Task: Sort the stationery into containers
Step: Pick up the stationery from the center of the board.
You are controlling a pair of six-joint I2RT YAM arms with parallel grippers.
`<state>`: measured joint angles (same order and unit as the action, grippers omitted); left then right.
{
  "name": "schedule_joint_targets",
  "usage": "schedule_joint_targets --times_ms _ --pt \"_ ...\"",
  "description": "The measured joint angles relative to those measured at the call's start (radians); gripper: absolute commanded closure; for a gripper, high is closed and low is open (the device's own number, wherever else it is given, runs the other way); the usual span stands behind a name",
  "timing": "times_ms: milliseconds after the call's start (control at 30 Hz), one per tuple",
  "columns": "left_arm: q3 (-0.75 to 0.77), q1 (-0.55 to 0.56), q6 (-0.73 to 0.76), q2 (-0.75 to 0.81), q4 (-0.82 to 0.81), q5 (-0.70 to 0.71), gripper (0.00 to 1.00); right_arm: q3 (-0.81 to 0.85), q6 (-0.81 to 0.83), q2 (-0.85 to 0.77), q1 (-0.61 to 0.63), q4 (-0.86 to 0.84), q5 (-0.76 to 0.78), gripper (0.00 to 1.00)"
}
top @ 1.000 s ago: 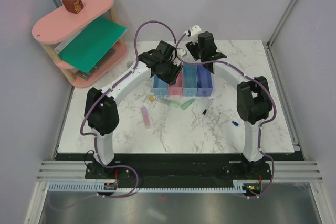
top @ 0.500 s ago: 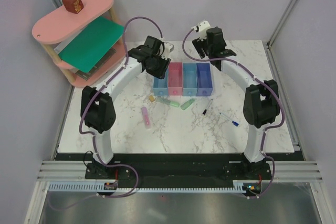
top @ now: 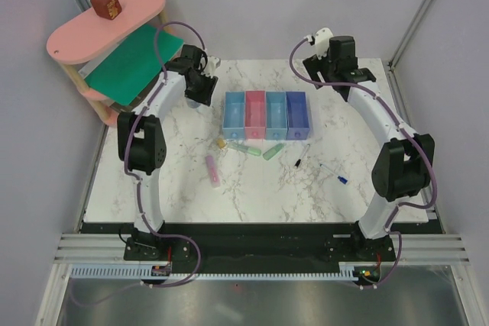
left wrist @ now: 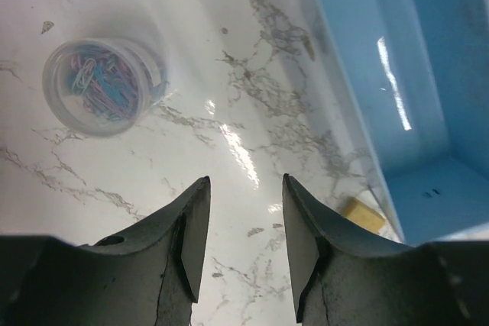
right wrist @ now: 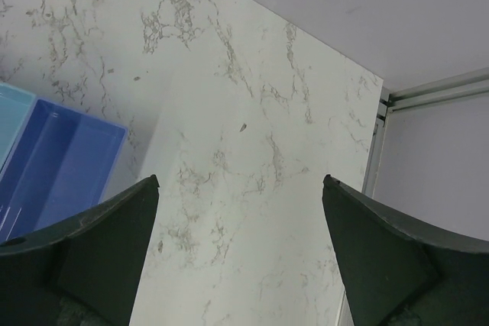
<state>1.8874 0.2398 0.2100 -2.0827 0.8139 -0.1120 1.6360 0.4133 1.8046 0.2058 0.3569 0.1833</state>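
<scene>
Four containers stand in a row mid-table: light blue (top: pixel 234 116), pink (top: pixel 255 114), blue (top: pixel 276 114) and blue-violet (top: pixel 298 114). In front of them lie the stationery: a yellow piece (top: pixel 221 143), pink stick (top: pixel 212 170), green stick (top: pixel 252 150), mint stick (top: pixel 272 151), black pen (top: pixel 299 159) and blue-tipped pen (top: pixel 334 173). My left gripper (top: pixel 200 88) hovers left of the bins, open and empty (left wrist: pixel 244 181); its view shows the light blue bin (left wrist: pixel 412 89) and the yellow piece (left wrist: pixel 363 214). My right gripper (top: pixel 344 62) is wide open and empty (right wrist: pixel 240 181), behind and to the right of the blue-violet bin (right wrist: pixel 53 169).
A round clear tub of coloured paper clips (left wrist: pixel 103 85) sits on the marble ahead of the left gripper. A pink oval shelf (top: pixel 107 20) with a green sheet (top: pixel 134 62) and a brown block (top: pixel 105 4) stands at the back left. The table's right edge rail (right wrist: pixel 378 150) is close to the right gripper.
Both arms have swung away from the bins: the left gripper to the back left, the right gripper to the back right. The right jaws have spread wider.
</scene>
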Motion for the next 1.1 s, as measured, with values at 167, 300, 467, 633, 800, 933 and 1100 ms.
schedule_joint_targets --times_ms 167,300,467,633,800,933,1100 --pt "0.094 -0.038 0.042 -0.140 0.016 0.033 0.49 -0.026 0.003 -0.053 -0.003 0.027 -0.007 0.04" --pt "0.161 -0.048 0.068 -0.194 0.018 0.061 0.47 -0.031 0.003 -0.055 -0.008 0.035 -0.007 0.05" --pt "0.185 -0.049 0.098 -0.198 0.008 0.075 0.25 -0.035 0.002 -0.055 -0.008 0.055 -0.007 0.05" --pt "0.185 -0.055 0.117 -0.198 -0.004 0.076 0.12 -0.035 0.002 -0.055 -0.008 0.059 -0.007 0.04" --pt "0.188 -0.078 0.127 -0.199 -0.008 0.076 0.09 -0.035 -0.001 -0.055 -0.008 0.064 -0.010 0.04" --pt "0.216 -0.100 0.138 -0.216 -0.010 0.076 0.04 -0.035 -0.001 -0.055 -0.008 0.069 -0.010 0.03" --pt "0.267 -0.110 0.155 -0.263 -0.017 0.075 0.02 -0.035 -0.001 -0.055 -0.008 0.070 -0.010 0.02"
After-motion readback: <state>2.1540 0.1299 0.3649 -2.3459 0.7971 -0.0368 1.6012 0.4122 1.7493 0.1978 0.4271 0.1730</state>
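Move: The clear jar of paper clips lies some 9 cm ahead of the left hand, 6 cm to its left and 9 cm lower; from the right hand it is roughly 42 cm to the left, 6 cm ahead and 20 cm down. From the jar, the leftmost light-blue bin stands about 14 cm right and 5 cm nearer, and the yellow eraser about 11 cm right and 13 cm nearer, on the table. Towards the jar of paper clips goes the left hand, forward and left by about 7 cm each way, dropping some 4 cm early on and then staying near that height. Its half-open fingers spread almost fully, lining up over the jar without a visible touch. The right hand eases back about 2 cm, still open. ##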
